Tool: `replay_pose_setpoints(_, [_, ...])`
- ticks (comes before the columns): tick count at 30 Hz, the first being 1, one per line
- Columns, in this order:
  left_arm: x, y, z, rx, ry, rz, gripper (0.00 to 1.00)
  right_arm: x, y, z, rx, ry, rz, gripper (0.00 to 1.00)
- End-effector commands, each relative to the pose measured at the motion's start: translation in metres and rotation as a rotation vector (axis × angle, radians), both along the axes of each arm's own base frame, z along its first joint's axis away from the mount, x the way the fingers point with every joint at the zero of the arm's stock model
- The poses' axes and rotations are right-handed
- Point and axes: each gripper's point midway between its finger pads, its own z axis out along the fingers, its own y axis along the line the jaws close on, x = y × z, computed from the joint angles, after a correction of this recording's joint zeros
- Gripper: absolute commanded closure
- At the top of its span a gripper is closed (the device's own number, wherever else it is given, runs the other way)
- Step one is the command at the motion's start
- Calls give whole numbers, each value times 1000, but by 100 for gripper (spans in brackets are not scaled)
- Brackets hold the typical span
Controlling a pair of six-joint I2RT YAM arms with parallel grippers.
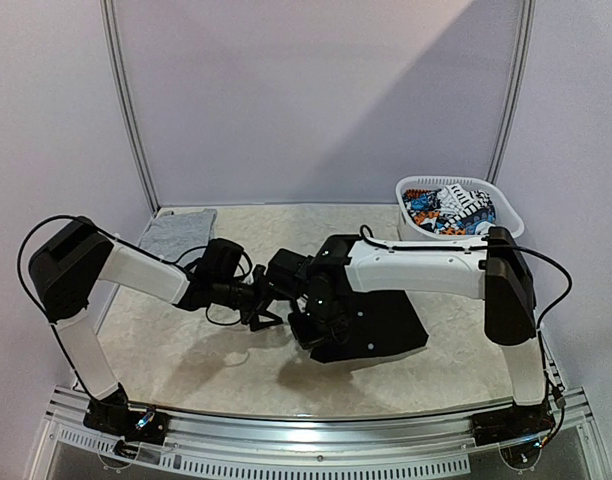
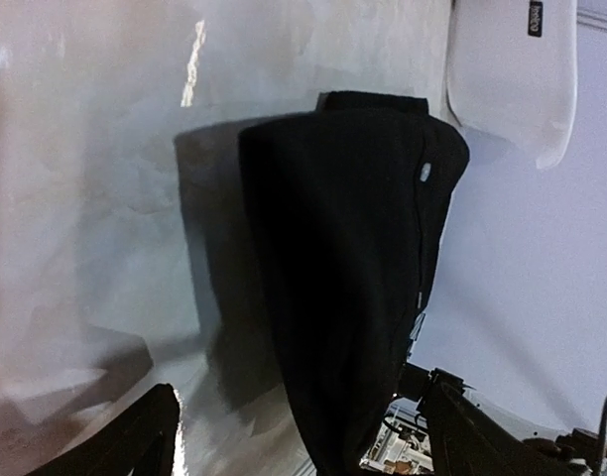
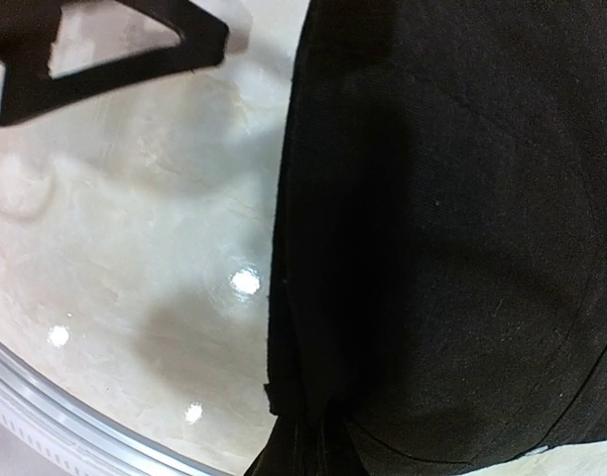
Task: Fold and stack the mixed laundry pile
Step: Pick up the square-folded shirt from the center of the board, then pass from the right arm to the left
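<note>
A large black garment (image 1: 371,325) lies partly on the table, right of centre. My right gripper (image 1: 311,300) lifts its left edge and is shut on a bunch of that cloth (image 3: 318,441). In the left wrist view the raised black fold (image 2: 348,278) shows between the wide-apart fingers (image 2: 135,446) of my left gripper (image 1: 264,308), which is open but still short of it. A light grey top (image 1: 178,232) lies folded flat at the back left. The printed piece (image 1: 448,208) sits in the basket.
A white plastic laundry basket (image 1: 511,220) stands at the back right against the wall. The pale marbled table (image 1: 186,350) ends at a metal rail along the near edge. White walls close off the back and both sides.
</note>
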Motion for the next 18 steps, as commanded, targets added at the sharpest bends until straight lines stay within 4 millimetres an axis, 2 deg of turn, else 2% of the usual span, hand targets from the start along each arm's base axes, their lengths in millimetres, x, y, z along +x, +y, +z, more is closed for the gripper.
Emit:
replay_pose_setpoints(1, [4, -9, -12, 7, 67, 55, 15, 9, 8, 27, 68, -27, -10, 100])
replay_pose_setpoints(8, [17, -29, -9, -51, 80, 89, 29, 10, 12, 29, 88, -20, -13, 100])
replay_pose_setpoints(18, [25, -46, -9, -105, 121, 125, 38, 17, 21, 36, 117, -20, -6, 100])
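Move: The far part of the black shirt's left edge hangs about 6 cm to the left gripper's right, some 2 cm ahead and slightly below. The shirt's middle is roughly 20 cm to its right, level ahead, 2 cm lower; the grey folded shirt lies about 22 cm left and 26 cm ahead, 5 cm lower. The right gripper already holds the near left corner; from it that far edge is some 10 cm ahead, 2 cm left and slightly lower. Bring the left gripper about 3.5 cm right and 2.5 cm forward to the far part of the black shirt's raised left edge, dipping 2 cm on the way and then rising again. Narrow the fingers partway around the cloth without shutting them. Meanwhile keep the right gripper shut on its corner and raise it some 2 cm, drifting slightly left and forward. ##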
